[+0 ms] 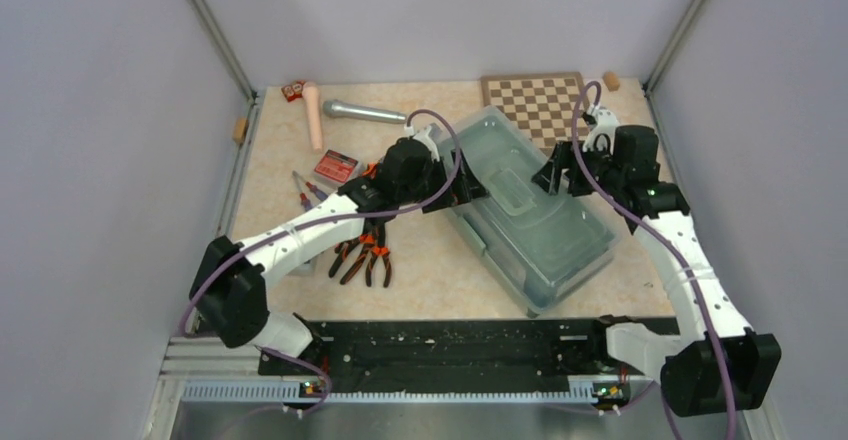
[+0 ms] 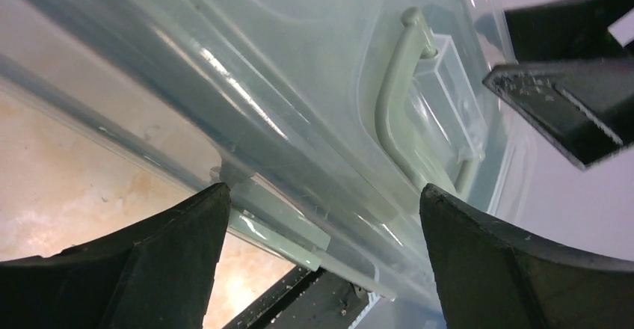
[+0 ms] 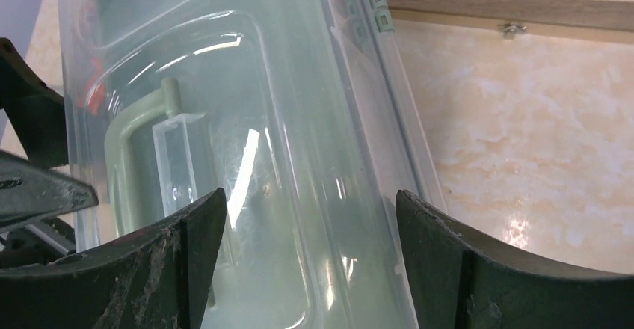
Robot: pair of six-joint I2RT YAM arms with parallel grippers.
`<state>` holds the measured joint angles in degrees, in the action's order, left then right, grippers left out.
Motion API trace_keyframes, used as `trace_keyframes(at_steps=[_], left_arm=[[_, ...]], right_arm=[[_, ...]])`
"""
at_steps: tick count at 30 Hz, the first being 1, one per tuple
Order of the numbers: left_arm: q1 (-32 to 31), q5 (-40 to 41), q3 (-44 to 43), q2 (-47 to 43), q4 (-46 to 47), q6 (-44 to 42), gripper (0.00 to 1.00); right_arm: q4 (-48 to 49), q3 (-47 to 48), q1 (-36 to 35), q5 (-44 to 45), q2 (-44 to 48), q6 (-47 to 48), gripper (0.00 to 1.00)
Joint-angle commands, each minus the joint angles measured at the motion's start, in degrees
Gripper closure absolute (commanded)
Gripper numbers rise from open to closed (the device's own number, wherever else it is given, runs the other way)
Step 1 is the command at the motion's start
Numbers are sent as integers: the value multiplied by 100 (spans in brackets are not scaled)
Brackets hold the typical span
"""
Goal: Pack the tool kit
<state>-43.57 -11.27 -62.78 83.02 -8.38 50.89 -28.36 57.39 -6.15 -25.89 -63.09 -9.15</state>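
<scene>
The tool kit's sage-green toolbox [image 1: 530, 222] lies slantwise in the middle of the table with its translucent lid down. My left gripper [image 1: 468, 192] is open at the box's left long side. In the left wrist view it [image 2: 323, 191] straddles the lid's rim beside a green latch [image 2: 278, 223]. My right gripper [image 1: 549, 178] is open at the opposite long side, and its fingers [image 3: 310, 193] stand either side of the lid's edge near the green handle [image 3: 123, 157]. Orange-and-black pliers [image 1: 365, 256], screwdrivers [image 1: 305, 192] and a red box [image 1: 336, 167] lie on the table left of the toolbox.
A silver microphone [image 1: 362, 112] and a pink stick [image 1: 314, 115] lie at the back left. The wooden chessboard [image 1: 540, 102] sits at the back right, just behind the right wrist. Grey walls close in both sides.
</scene>
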Motion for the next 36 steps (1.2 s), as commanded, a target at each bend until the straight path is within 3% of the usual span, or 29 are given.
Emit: trace_keyframes(at_steps=[1,8,14,23,31,36], left_arm=[[-64,-16,-774,510,1451,-351,2],[61,371,-1250,937,1458,-643,1],[471,199,-1857,1457,1270,-760,1],[996,-180,-2196,1554,1268,-654,1],[995,141,-886,326,1361,-475,1],[969,183,223,-476,1651,142,1]], right_arm=[[16,-346,-245,-947,430,-1036,20],[1346,-900,-246,-931,489,-1961,20],[2204,-976,-343,-1165,145,-2532,21],[2325,-1008,-629,-813,161,-2651,20],[1768,-722,-605,-56,98,-2015,16],[1910,-497,-573,101,-306,-1891,16]])
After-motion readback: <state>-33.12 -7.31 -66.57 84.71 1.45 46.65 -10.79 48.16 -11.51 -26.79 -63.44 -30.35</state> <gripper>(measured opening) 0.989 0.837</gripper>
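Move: About 11 cm to the left hand's right and level with it lies the middle of the tool kit box, some 7 cm lower; the hand's fingers already straddle the latch-side rim. From the right hand, at the hinge-side rim, that middle is about 7 cm left, 3 cm back and 8 cm down. The chessboard lies roughly 18 cm ahead of the right hand and 2 cm left; the pliers are about 18 cm left and 9 cm back from the left hand. Swinging the box clockwise between both hands: the left, straddling the latch-side rim, sweeps forward some 15 cm, turning slightly counter-clockwise, then draws back about 6 cm while rising 5 cm. The right keeps its spread fingers at the hinge-side rim, edges forward, then shifts about 5 cm left, rolling some 20 degrees with its left side up. ##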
